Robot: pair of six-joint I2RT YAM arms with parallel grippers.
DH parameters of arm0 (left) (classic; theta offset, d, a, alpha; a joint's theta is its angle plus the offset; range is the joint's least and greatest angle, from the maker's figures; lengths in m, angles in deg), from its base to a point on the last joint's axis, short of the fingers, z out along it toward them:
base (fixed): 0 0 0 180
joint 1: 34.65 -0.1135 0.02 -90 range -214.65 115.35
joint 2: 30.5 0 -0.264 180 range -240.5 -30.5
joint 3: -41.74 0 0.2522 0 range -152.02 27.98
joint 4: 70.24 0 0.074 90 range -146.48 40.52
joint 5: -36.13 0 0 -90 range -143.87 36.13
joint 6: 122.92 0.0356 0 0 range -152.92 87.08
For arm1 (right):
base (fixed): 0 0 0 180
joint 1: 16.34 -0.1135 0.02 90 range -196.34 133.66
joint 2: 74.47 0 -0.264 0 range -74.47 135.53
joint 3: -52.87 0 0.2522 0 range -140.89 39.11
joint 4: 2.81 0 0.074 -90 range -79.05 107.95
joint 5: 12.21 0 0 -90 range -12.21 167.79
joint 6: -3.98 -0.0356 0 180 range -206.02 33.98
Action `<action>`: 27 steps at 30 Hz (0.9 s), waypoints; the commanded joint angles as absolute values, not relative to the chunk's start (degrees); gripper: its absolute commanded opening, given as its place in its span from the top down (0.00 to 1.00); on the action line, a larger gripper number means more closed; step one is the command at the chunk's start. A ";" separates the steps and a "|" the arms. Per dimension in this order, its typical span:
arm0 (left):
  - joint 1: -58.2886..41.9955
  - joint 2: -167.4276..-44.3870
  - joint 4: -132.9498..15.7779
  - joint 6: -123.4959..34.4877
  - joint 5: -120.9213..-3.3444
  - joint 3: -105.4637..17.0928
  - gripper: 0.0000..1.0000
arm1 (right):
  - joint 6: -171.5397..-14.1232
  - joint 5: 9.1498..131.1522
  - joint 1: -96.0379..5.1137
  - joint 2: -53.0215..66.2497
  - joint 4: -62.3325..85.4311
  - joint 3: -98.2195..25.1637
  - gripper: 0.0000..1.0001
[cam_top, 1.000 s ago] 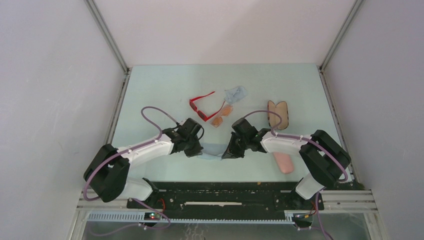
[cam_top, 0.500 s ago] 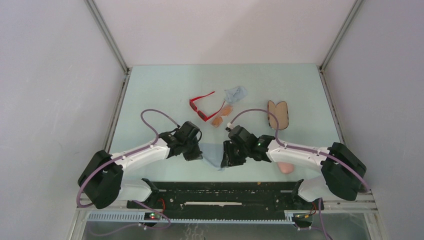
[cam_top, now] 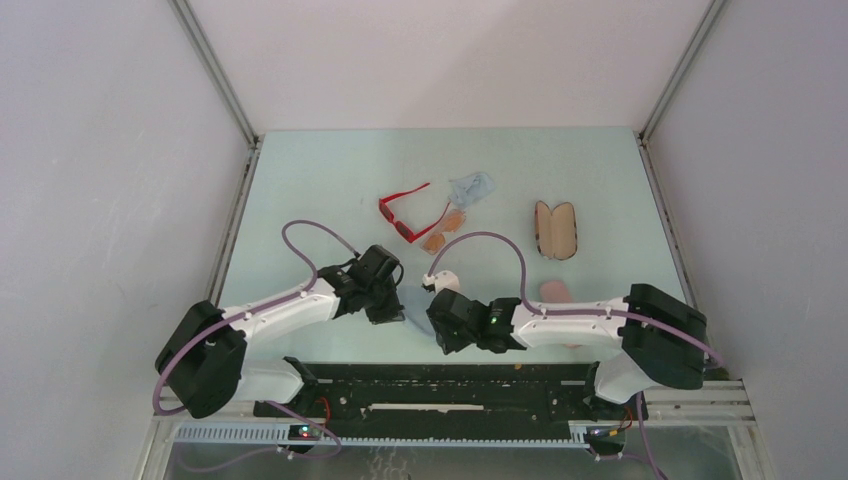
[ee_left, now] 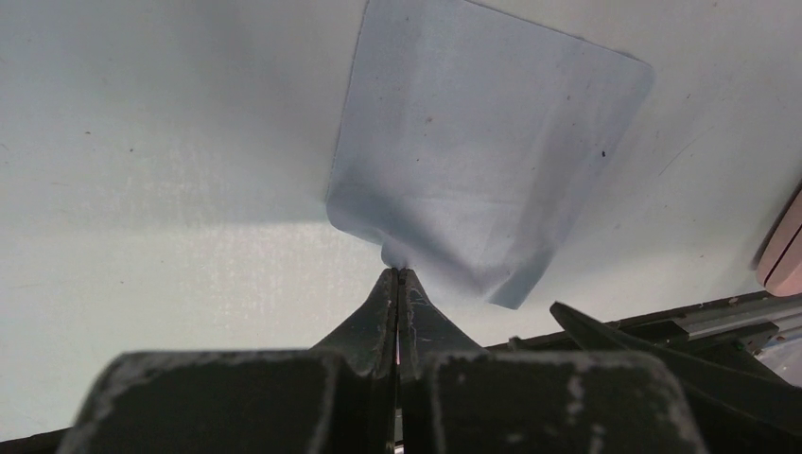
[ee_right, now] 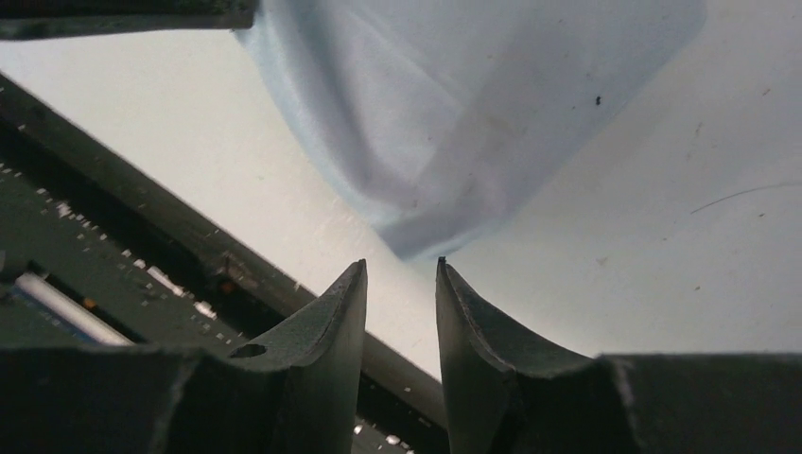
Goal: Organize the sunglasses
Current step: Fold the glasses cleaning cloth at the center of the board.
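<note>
The red-framed sunglasses (cam_top: 402,212) lie at mid-table, with the slim orange-lens pair (cam_top: 443,230) touching them on the right. Neither gripper is near them. A flat pale blue cloth (cam_top: 413,302) lies near the front edge between the two grippers. My left gripper (cam_top: 393,309) is shut on the cloth's near corner (ee_left: 397,272), and the cloth (ee_left: 482,161) spreads out beyond the tips. My right gripper (cam_top: 433,320) is open and empty (ee_right: 402,265), its tips just short of the cloth's corner (ee_right: 454,123).
An open plaid case (cam_top: 555,229) lies at the right. A pink case (cam_top: 554,291) is partly hidden behind my right arm and shows at the left wrist view's right edge (ee_left: 785,251). A crumpled blue cloth (cam_top: 472,187) lies behind the sunglasses. The black base rail (ee_right: 95,236) runs close by.
My right arm has moved a little toward the near edge. The flat cloth lies about where it was. My left arm has barely moved.
</note>
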State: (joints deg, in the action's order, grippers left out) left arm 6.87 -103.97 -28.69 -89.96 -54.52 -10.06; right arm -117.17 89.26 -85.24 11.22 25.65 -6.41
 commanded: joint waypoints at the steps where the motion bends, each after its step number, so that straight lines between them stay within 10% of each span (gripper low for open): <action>1: 7.17 -103.23 -29.01 -90.58 -54.05 -9.45 1.00 | -115.59 94.06 -85.51 13.28 22.76 -8.09 0.60; 27: 6.97 -104.14 -30.83 -92.92 -54.21 -11.03 1.00 | -120.06 93.36 -80.91 12.06 22.68 -8.09 0.92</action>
State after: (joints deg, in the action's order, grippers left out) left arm 6.87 -104.00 -29.22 -91.53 -54.54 -10.06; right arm -119.16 92.69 -83.14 15.14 23.14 -6.50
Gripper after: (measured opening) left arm 0.003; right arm 0.083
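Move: The near-right corner of the cleaning cloth lies just under the open right fingers, about 1 cm ahead and 3 cm below. From the right gripper, the cloth's near-left end, which the left gripper holds, is some 7 cm left and 5 cm ahead; the pink case is about 24 cm right and 7 cm ahead, the orange-lens glasses roughly 23 cm straight ahead. From the left gripper, that near-right corner is about 7 cm right, 4 cm back and 3 cm below. Lower the right gripper about 2 cm and ease it 1 cm forward onto the cloth's near-right corner, then stop there and shut the fingers to pinch it. With the corner held, draw it about 1 cm forward and start lifting slightly. Keep the left gripper shut on the near-left end, holding still. ##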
